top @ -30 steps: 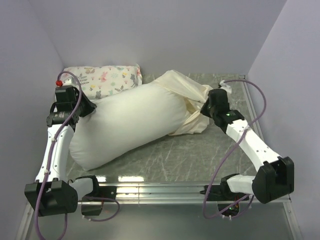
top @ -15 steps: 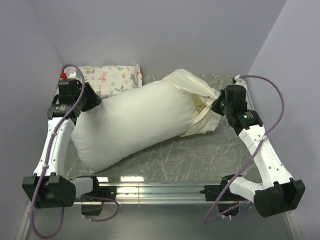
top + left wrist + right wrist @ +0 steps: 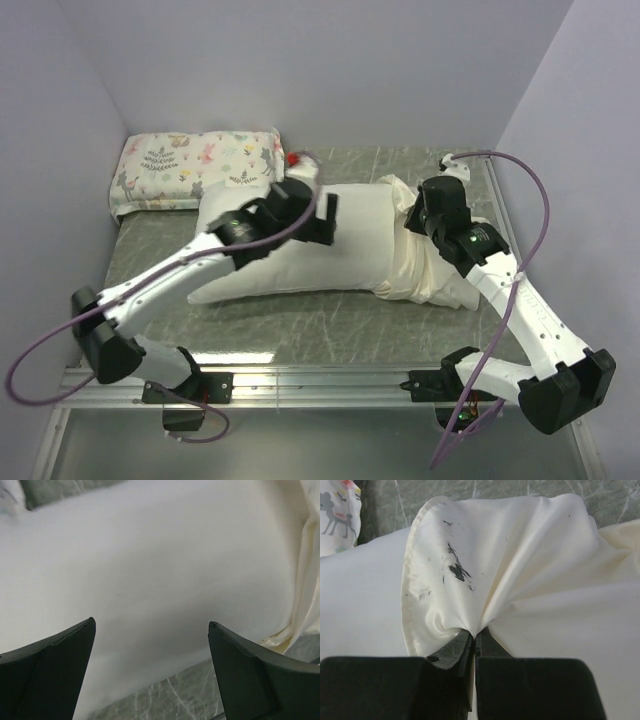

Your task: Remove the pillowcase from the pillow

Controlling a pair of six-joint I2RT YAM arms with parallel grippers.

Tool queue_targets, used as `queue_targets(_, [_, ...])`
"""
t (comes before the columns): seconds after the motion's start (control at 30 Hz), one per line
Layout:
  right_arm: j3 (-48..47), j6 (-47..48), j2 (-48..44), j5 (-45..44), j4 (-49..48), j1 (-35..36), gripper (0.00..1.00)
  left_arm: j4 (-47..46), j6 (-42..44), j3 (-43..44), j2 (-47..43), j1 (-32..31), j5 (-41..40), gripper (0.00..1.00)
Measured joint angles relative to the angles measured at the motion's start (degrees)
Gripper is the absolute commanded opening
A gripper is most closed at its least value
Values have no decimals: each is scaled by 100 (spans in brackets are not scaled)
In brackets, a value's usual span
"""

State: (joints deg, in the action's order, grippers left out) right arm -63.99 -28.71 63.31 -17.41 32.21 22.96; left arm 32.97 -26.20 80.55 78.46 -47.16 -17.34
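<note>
The white pillow lies flat across the middle of the table, mostly bare. The cream pillowcase is bunched over its right end. My left gripper hovers over the pillow's middle, open and empty; in the left wrist view its fingers stand wide apart above the pillow, with the pillowcase at the right edge. My right gripper is shut on a gathered fold near the pillowcase's hemmed edge, pinched at the fingertips. Bare pillow shows to its left.
A small floral animal-print pillow lies at the back left against the wall, and shows in the right wrist view. The grey marbled table has a metal rail along its near edge. Walls close in the left, back and right.
My left arm has swung from the pillow's left end across to its middle. The pillow has dropped flat. The pillowcase now covers only its right end.
</note>
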Motion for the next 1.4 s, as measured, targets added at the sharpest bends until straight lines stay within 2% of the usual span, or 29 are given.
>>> queue_targets(0.1, [0, 0, 101, -68, 0, 118, 0, -258, 7, -105, 667, -544, -232, 99])
queue_targets(0.2, [2, 2, 133, -109, -2, 155, 0, -428, 22, -177, 1294, -686, -424, 99])
queue_targets(0.23, [4, 4, 133, -127, 0, 155, 0, -496, 20, -192, 1456, -686, -485, 97])
queue_targets(0.27, [11, 4, 133, -142, -2, 155, 0, -575, 13, -205, 1569, -686, -546, 90])
queue_targets(0.3, [22, 7, 133, -162, -4, 155, 0, -614, -7, -212, 1648, -686, -623, 72])
queue_targets(0.33, [33, 9, 133, -173, -2, 155, 0, -649, -42, -210, 1698, -686, -702, 24])
queue_targets(0.37, [42, 17, 133, -190, -2, 155, 0, -662, -92, -210, 1729, -691, -800, 2])
queue_targets(0.53, [44, 92, 133, -245, -4, 96, 0, -619, -426, -214, 1781, -717, -1237, 0])
queue_targets(0.6, [44, 136, 133, -201, -2, -33, 0, -723, -614, -474, 1530, -621, -1220, 0])
queue_targets(0.77, [44, 177, 125, 254, 15, -667, 0, -881, -887, -1384, 116, 372, -726, 0])
queue_targets(0.83, [44, 175, 125, 612, 22, -898, 0, -688, -925, -1447, -431, 874, -621, 0])
queue_targets(0.93, [39, 170, 98, 1019, 13, -1097, 0, -479, -953, -1447, -927, 1167, -470, 0])
queue_targets(1.13, [-31, 173, 35, 1390, 37, -1233, 0, -142, -970, -1447, -1088, 1311, -166, 0])
queue_targets(1.4, [4, 153, 37, 1766, 46, -1711, 0, 44, -1001, -1394, -1545, 2087, 557, 0])
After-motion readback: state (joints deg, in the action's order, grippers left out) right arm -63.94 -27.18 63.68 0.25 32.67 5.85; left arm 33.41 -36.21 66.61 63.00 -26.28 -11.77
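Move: My open left hand hovers over the bare pillow. The stretch it can take next to the pillowcase hem is about 5 cm to its right, 1 cm ahead and some 12 cm below. The bunched pillowcase is about 20 cm to its right, 4 cm nearer me and 16 cm down. The patterned pillow lies some 28 cm left and 14 cm ahead, 22 cm lower. From my right hand, already pinching the case, that same stretch is about 11 cm left, level forward, 9 cm below. I drop my open left hand about 11 cm and slightly right onto the bare pillow and pinch its white fabric near the hem. Then I haul it left some 18 cm while rising about 10 cm, turning the wrist roughly 20 degrees counter-clockwise. My right hand keeps its pinch on the pillowcase, holds nearly still at first, then draws about 4 cm right against the pull. ##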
